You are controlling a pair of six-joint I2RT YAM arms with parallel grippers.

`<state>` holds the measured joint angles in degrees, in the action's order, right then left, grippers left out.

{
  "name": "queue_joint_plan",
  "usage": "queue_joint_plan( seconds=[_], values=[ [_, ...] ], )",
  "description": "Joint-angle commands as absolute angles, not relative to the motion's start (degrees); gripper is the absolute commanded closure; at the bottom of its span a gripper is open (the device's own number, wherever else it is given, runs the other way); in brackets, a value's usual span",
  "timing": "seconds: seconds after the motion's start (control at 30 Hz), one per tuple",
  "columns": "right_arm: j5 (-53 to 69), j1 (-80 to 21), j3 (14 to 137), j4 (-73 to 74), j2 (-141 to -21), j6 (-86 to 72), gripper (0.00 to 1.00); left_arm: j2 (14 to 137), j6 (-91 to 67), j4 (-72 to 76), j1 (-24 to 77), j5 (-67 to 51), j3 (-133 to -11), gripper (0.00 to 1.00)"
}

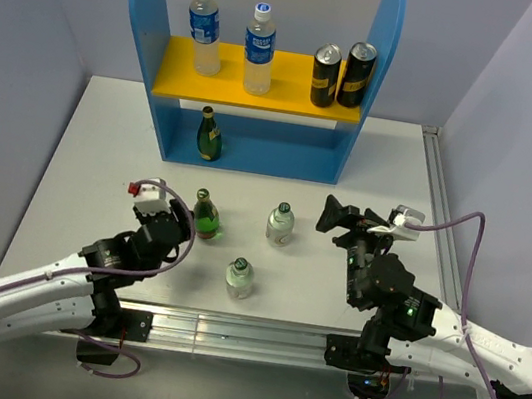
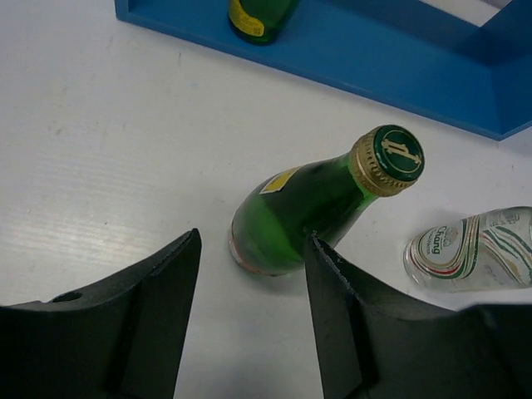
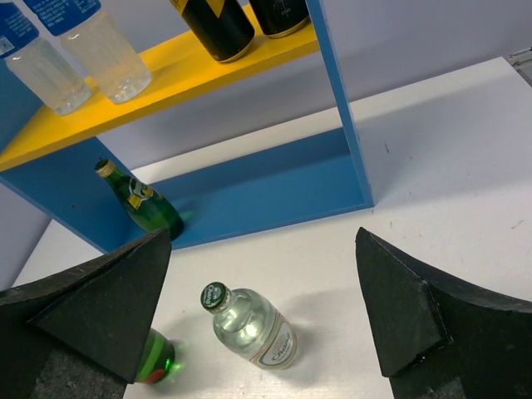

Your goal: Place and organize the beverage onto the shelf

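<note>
The blue shelf (image 1: 144,8) holds two clear blue-label bottles (image 1: 204,30) (image 1: 259,49) on its yellow board (image 1: 282,96) and one dark green bottle (image 1: 209,136) on its base. A second green bottle (image 1: 206,216) stands on the table. My left gripper (image 1: 187,219) is open right beside it. In the left wrist view the bottle (image 2: 307,208) stands just ahead of the open gripper (image 2: 253,245), against the right fingertip. Two short clear bottles (image 1: 280,225) (image 1: 239,278) stand on the table. My right gripper (image 1: 338,221) is open and empty, above and right of one short bottle (image 3: 249,326).
Two black-and-gold cans (image 1: 325,75) (image 1: 356,74) stand on the right of the yellow board. The shelf base (image 3: 274,187) is bare right of the green bottle (image 3: 141,199). A metal rail (image 1: 442,207) runs along the table's right edge.
</note>
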<state>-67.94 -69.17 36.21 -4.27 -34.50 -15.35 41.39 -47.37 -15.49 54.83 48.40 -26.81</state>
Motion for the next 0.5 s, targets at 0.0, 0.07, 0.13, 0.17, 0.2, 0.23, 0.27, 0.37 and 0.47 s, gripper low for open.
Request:
queue_joint_plan(
  seconds=[0.0, 0.07, 0.13, 0.17, 0.2, 0.23, 0.27, 0.37, 0.47],
  values=[
    [-69.3, -69.1, 36.0, -6.3, -35.0, -15.4, 0.02, 42.1, -41.9, 2.3, 55.6, 50.9, -25.1, 0.41],
    [-69.3, -69.0, 35.9, -6.5, -35.0, -15.3, 0.02, 43.0, -38.5, 6.6, 56.1, 50.9, -24.6, 0.43],
    [-69.3, -68.9, 35.8, -6.8, -35.1, -15.3, 0.01, 43.9, -36.2, 9.4, 56.7, 50.5, -24.2, 0.43],
    [-69.4, -69.0, 35.8, -6.8, -35.1, -15.1, 0.02, 44.0, -34.6, 10.6, 56.8, 50.5, -24.3, 0.44],
    [-69.4, -68.9, 35.8, -6.8, -35.2, -15.1, 0.02, 44.0, -33.8, 11.0, 56.9, 50.2, -24.3, 0.44],
    [-69.4, -68.9, 35.9, -6.9, -35.3, -15.1, 0.02, 43.9, -33.2, 11.0, 57.0, 49.8, -24.8, 0.44],
    [-69.4, -68.9, 35.9, -6.7, -35.2, -15.2, 0.02, 43.9, -32.5, 10.6, 57.0, 49.4, -25.1, 0.44],
    [-69.4, -68.7, 35.8, -6.9, -35.2, -15.2, 0.01, 43.9, -31.4, 9.3, 57.1, 48.5, -26.0, 0.45],
    [-69.2, -68.7, 35.7, -7.1, -35.3, -15.4, 0.02, 44.4, -29.5, 9.9, 57.3, 46.1, -26.0, 0.45]
  ],
)
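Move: The standing green bottle is roughly 5 cm to the left hand's right, 4 cm ahead, its middle about 3 cm lower. One clear bottle is about 17 cm to the right of that green bottle and level with it; the other is some 9 cm right and 14 cm nearer. The second green bottle, on the lower shelf, is about 22 cm beyond it. For the right hand, the near green bottle lies about 26 cm left, 6 cm ahead and 18 cm below. The near green bottle is brought into line between the left hand's partly open fingers as that hand rises about 3.5 cm, slides some 3 cm right and edges forward a little, slowing towards the end. The sideways shift starts before the lift. The fingertips tip up about 10 degrees and turn slightly clockwise, keeping their gap. ##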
